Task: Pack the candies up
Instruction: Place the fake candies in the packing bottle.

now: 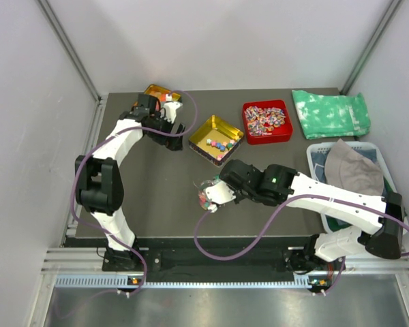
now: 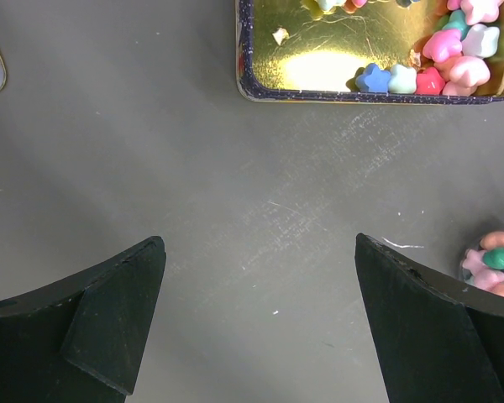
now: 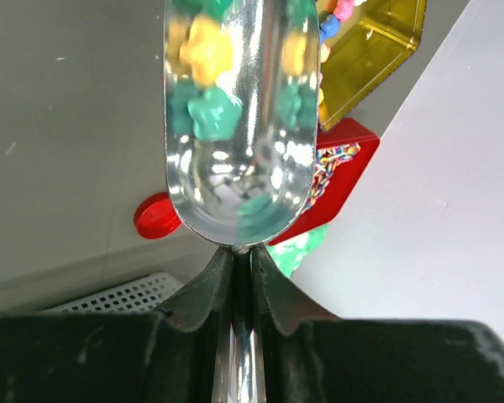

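The candies [image 2: 454, 63] are small pastel sweets, and some lie in a gold tray [image 1: 216, 138] at mid-table. More candies [image 1: 205, 195] fill a small clear cup in front of that tray, also seen as a heap [image 2: 496, 264] in the left wrist view. My right gripper [image 3: 244, 252] is shut on the handle of a shiny metal scoop [image 3: 235, 180]. Yellow and green candies [image 3: 206, 75] show in the scoop's bowl. In the top view the right gripper [image 1: 221, 191] holds the scoop at the cup. My left gripper [image 2: 260, 311] hangs open over bare table, left of the gold tray [image 2: 319, 84], and holds nothing.
A red tray [image 1: 266, 121] of striped wrapped sweets sits to the right of the gold tray. An orange tin [image 1: 160, 92] is at the back left and a green cloth [image 1: 330, 112] at the back right. A white basket [image 1: 313, 151] with a grey cloth stands on the right. A red lid [image 3: 155, 217] lies nearby.
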Robot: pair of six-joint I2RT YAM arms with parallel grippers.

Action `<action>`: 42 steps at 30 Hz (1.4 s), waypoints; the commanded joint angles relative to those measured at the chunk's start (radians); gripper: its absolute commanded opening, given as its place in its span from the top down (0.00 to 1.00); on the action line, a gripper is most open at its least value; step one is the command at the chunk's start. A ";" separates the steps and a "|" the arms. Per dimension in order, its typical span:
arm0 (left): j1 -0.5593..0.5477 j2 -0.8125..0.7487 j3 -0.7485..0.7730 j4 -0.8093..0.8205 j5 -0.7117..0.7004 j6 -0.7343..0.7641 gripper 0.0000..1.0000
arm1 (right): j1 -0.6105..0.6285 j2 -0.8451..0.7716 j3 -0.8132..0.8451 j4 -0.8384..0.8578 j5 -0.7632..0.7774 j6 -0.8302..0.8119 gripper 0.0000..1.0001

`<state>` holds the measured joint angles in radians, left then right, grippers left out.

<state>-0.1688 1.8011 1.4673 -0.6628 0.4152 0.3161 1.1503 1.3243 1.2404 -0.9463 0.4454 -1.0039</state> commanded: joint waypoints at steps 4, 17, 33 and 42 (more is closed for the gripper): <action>0.006 -0.060 -0.001 0.043 0.033 -0.005 0.01 | 0.029 0.001 0.051 0.004 0.039 -0.024 1.00; 0.009 -0.062 -0.010 0.048 0.042 -0.006 0.01 | 0.035 0.003 0.067 0.000 0.065 -0.048 1.00; 0.009 -0.077 0.071 0.022 0.225 -0.034 0.01 | -0.150 0.004 0.211 0.012 -0.094 0.060 1.00; 0.005 -0.043 0.234 0.022 0.611 -0.149 0.01 | -0.363 0.035 0.229 0.046 -0.401 0.220 1.00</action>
<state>-0.1642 1.7828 1.6165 -0.6651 0.8017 0.2363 0.8204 1.3537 1.4456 -0.9474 0.2310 -0.8825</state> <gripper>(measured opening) 0.987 0.104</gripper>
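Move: The right hand already grips the scoop, with several candies in its bowl. From that hand the nearly emptied gold tin lies some 23 cm ahead, 8 cm left and 19 cm down; the bottle is about 6 cm ahead, 9 cm left and 15 cm lower; the red lid some 16 cm ahead and 13 cm right. The left hand, open and empty, has the tin about 4 cm ahead and 14 cm right, 9 cm below. Still pinching the scoop handle, the right hand lingers by the bottle with only a slight tilt, then lifts about 5 cm. It next swings some 6 cm forward and a little right towards the gold tin, rolling its left side up and turning clockwise, each nearly 20 degrees. Late on, the left hand, fingers wide, rises about 9 cm and shifts 6 cm right, its left side dipping some 20 degrees. ##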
